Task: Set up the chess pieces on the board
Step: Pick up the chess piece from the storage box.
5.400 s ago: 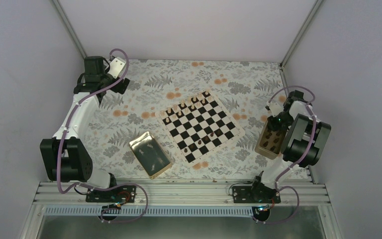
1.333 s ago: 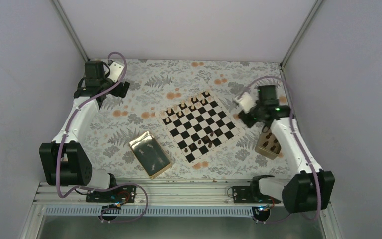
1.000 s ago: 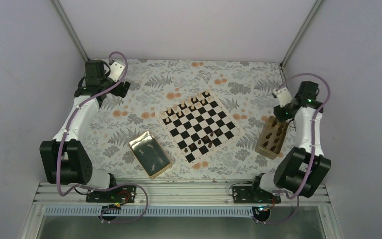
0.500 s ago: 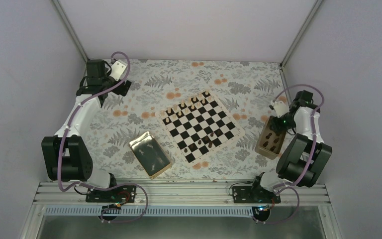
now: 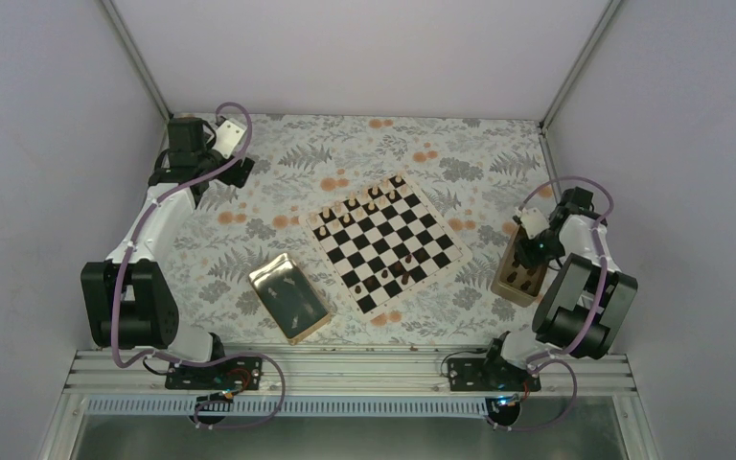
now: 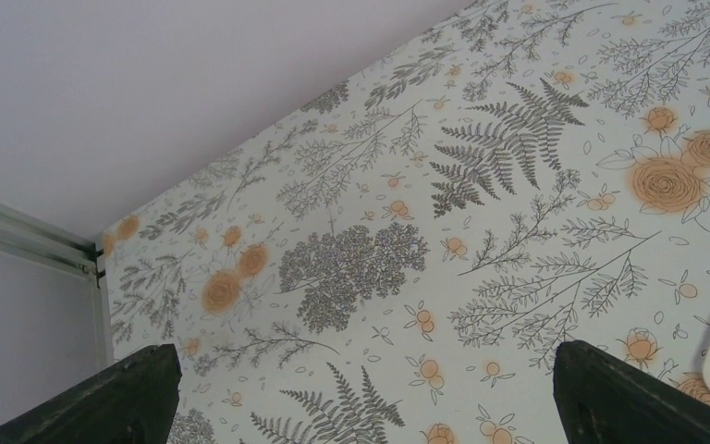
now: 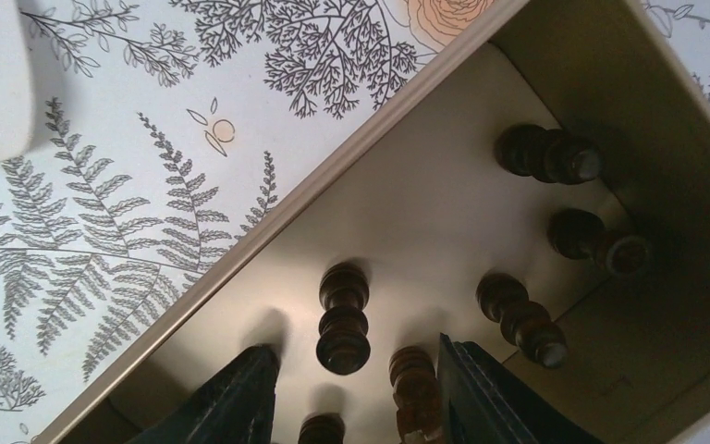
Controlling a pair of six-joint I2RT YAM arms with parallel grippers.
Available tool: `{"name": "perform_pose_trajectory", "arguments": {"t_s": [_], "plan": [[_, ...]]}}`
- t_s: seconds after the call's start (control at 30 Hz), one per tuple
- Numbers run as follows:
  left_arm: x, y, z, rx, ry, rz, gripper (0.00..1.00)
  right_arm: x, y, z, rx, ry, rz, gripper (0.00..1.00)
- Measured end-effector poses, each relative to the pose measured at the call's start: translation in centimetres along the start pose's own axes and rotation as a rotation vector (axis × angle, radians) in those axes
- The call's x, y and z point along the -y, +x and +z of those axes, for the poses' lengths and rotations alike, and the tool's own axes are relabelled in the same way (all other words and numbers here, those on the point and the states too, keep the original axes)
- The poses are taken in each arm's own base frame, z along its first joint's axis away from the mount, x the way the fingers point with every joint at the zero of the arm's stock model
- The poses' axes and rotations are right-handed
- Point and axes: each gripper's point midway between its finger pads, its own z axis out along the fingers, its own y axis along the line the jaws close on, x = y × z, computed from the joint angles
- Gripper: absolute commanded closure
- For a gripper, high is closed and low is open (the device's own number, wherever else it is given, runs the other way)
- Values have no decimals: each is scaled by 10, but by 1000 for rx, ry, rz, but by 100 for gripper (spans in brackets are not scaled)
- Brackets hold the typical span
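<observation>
The board (image 5: pixel 386 242) lies mid-table, turned at an angle. Light chess pieces (image 5: pixel 359 206) stand along its far edge, and a few dark ones near its right front. My right gripper (image 5: pixel 535 251) is lowered into the small tan box (image 5: pixel 515 278) at the right. In the right wrist view this gripper (image 7: pixel 356 393) is open, its fingers (image 7: pixel 231 398) straddling two dark pieces (image 7: pixel 343 319) that lie on the box floor, touching neither. My left gripper (image 5: pixel 235 168) hangs at the far left, and it (image 6: pixel 370 407) is open wide over bare cloth.
A shiny gold tray (image 5: pixel 289 297) holding several small pieces sits left of the board's near corner. More dark pieces (image 7: pixel 547 155) lie by the box's wall (image 7: pixel 351 176). Floral cloth (image 5: pixel 441 153) covers the table, with walls and frame posts on three sides.
My right arm has swung from the board's right side back over the tan box and dropped into it, its jaws widening. The left arm has barely shifted.
</observation>
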Motion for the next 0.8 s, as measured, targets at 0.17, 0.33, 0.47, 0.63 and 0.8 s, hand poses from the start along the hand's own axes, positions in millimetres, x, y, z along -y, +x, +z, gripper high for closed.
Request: {"name": "perform_pose_trajectory", "arguments": {"t_s": [0.17,0.33,0.47,0.63,0.8], "plan": [[0,0,0,1,2,-4,0,2,0,8,2,3,-1,53],[0,0,0,1,2,-4,0,3,-1,13,-2,-3,0,54],[0,0,0,0,2,-4,0,4,-1,18,-7,-8,2,57],[0,0,0,0,2,-4,0,4,0,24,-15,-17,3,67],[1,1,0,-3,4,-4,0,4,1,27,-18,-22,1,80]]}}
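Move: The dark chess piece in the storage box stands just under the right hand, about 1 cm ahead, in line sideways, its middle roughly 4 cm below. A second dark piece stands some 1 cm back and 3 cm right of the hand, a third 2 cm back and 1 cm left, and a fourth 3 cm ahead and 5 cm right, all at much the same depth. From the left hand the first piece lies around 65 cm right, 17 cm back and 19 cm lower. The dark piece standing in the box is straddled from above: the right hand sinks straight down over it by about 2.5 cm, easing barely forward, the wrist keeping its downward point. The half-open fingers hold their gap for most of the descent, then narrow around the piece to about a quarter open as the hand slows; a grip can't be made out yet. ##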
